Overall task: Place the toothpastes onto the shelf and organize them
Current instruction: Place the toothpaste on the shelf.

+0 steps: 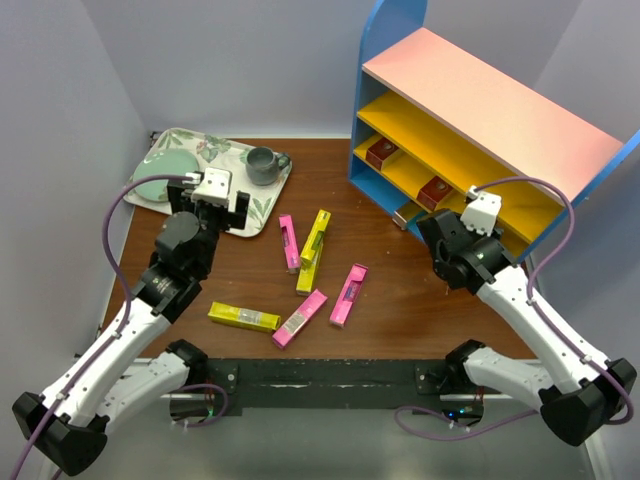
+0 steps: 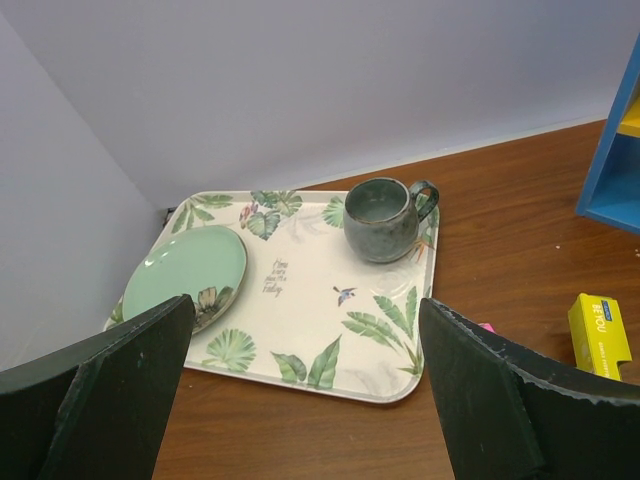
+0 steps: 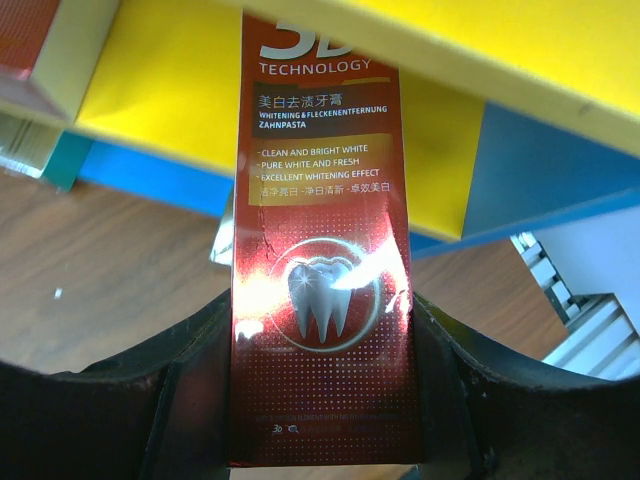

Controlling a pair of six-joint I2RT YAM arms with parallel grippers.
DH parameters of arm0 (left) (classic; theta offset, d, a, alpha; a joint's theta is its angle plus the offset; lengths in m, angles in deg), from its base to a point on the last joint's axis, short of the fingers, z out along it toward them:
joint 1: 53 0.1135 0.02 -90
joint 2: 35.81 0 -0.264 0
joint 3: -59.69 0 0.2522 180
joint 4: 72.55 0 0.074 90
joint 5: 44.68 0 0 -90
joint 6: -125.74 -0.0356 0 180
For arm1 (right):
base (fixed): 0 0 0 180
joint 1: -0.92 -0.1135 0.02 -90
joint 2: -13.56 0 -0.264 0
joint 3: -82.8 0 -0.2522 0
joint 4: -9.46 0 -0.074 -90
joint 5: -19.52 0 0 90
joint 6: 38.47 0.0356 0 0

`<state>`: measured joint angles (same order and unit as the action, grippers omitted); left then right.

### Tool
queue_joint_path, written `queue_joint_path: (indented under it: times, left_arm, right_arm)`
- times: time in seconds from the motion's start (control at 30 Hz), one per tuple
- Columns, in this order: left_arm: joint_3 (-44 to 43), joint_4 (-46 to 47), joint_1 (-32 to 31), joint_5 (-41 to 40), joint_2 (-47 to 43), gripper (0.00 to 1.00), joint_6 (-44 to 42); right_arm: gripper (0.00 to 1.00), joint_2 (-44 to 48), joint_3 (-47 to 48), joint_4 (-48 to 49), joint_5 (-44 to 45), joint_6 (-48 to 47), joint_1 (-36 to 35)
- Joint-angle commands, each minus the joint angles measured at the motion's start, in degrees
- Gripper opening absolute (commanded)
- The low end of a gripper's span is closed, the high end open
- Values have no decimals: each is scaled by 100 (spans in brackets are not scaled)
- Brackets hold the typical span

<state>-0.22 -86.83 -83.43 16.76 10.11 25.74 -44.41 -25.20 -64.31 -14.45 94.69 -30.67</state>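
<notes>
Several pink and yellow toothpastes lie loose on the table, among them a pink carton (image 1: 288, 242), a yellow carton (image 1: 314, 240) and another yellow one (image 1: 243, 317). The shelf (image 1: 480, 90) stands at the back right with two dark red cartons (image 1: 380, 153) (image 1: 436, 192) on a yellow board. My right gripper (image 1: 455, 215) (image 3: 320, 330) is shut on a dark red toothpaste carton (image 3: 320, 250), whose far end reaches under a yellow shelf board (image 3: 160, 100). My left gripper (image 1: 212, 200) (image 2: 305, 340) hangs open and empty over the near edge of the floral tray.
The floral tray (image 1: 225, 150) (image 2: 300, 300) at the back left carries a green plate (image 1: 160, 180) (image 2: 185, 275) and a grey mug (image 1: 263, 165) (image 2: 383, 218). Grey walls close the table's sides. A yellow carton end (image 2: 600, 335) shows right of the left gripper.
</notes>
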Motion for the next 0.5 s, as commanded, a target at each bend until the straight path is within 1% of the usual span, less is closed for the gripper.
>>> queue_joint_path:
  times: [0.0,0.07,0.1,0.23,0.33,0.4,0.43,0.47]
  left_arm:
    - [27,253,29,78,-3,100,86]
    - [27,254,38,78,6,100,77]
    - [45,254,29,78,6,100,77]
    - [45,262,29,104,23,100,68]
    - [62,262,38,148,41,100,77]
    - [62,262,29,157,49,100,60]
    - [62,262,29,166,50,100,68]
    - [62,262,29,184,41,100,68]
  right_arm:
    - [1,-73,-128,1349,251,-641,547]
    - [2,-161,-163,1526,242,-729,715]
    - [2,-222,-216,1727,233,-817,881]
    - [3,-258,-445,2449,233,-1142,1155]
    - [7,-319,-603,2801,215,-1239,1366]
    - [9,-328,-786,3037,206,-1274,1480]
    - [16,-320,-840,3117,207,-1283,1516]
    - [21,-302,-901,3205,215,-1301,1533]
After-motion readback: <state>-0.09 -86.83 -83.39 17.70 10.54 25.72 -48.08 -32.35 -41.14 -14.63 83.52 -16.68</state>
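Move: Ahead and to the right of the right hand, which already holds a red toothpaste box pointing forward, right and down, the free slot on the lower yellow shelf lies about 7 cm forward, 6 cm right and 6 cm below. The shelved red box stands some 12 cm forward and 8 cm left, the green-ended box about 10 forward, 11 left and well below. From the left hand the slot is roughly 57 cm right, level ahead, 17 cm lower. Sliding the held red box into the bay between the two yellow shelves, the right hand goes forward and right in about equal parts, roughly 6 cm in all, sinking some 2 cm mostly in the later part. The wrist swings about 10 degrees clockwise, towards the free slot, while the fingers keep their grip on the box's sides. ##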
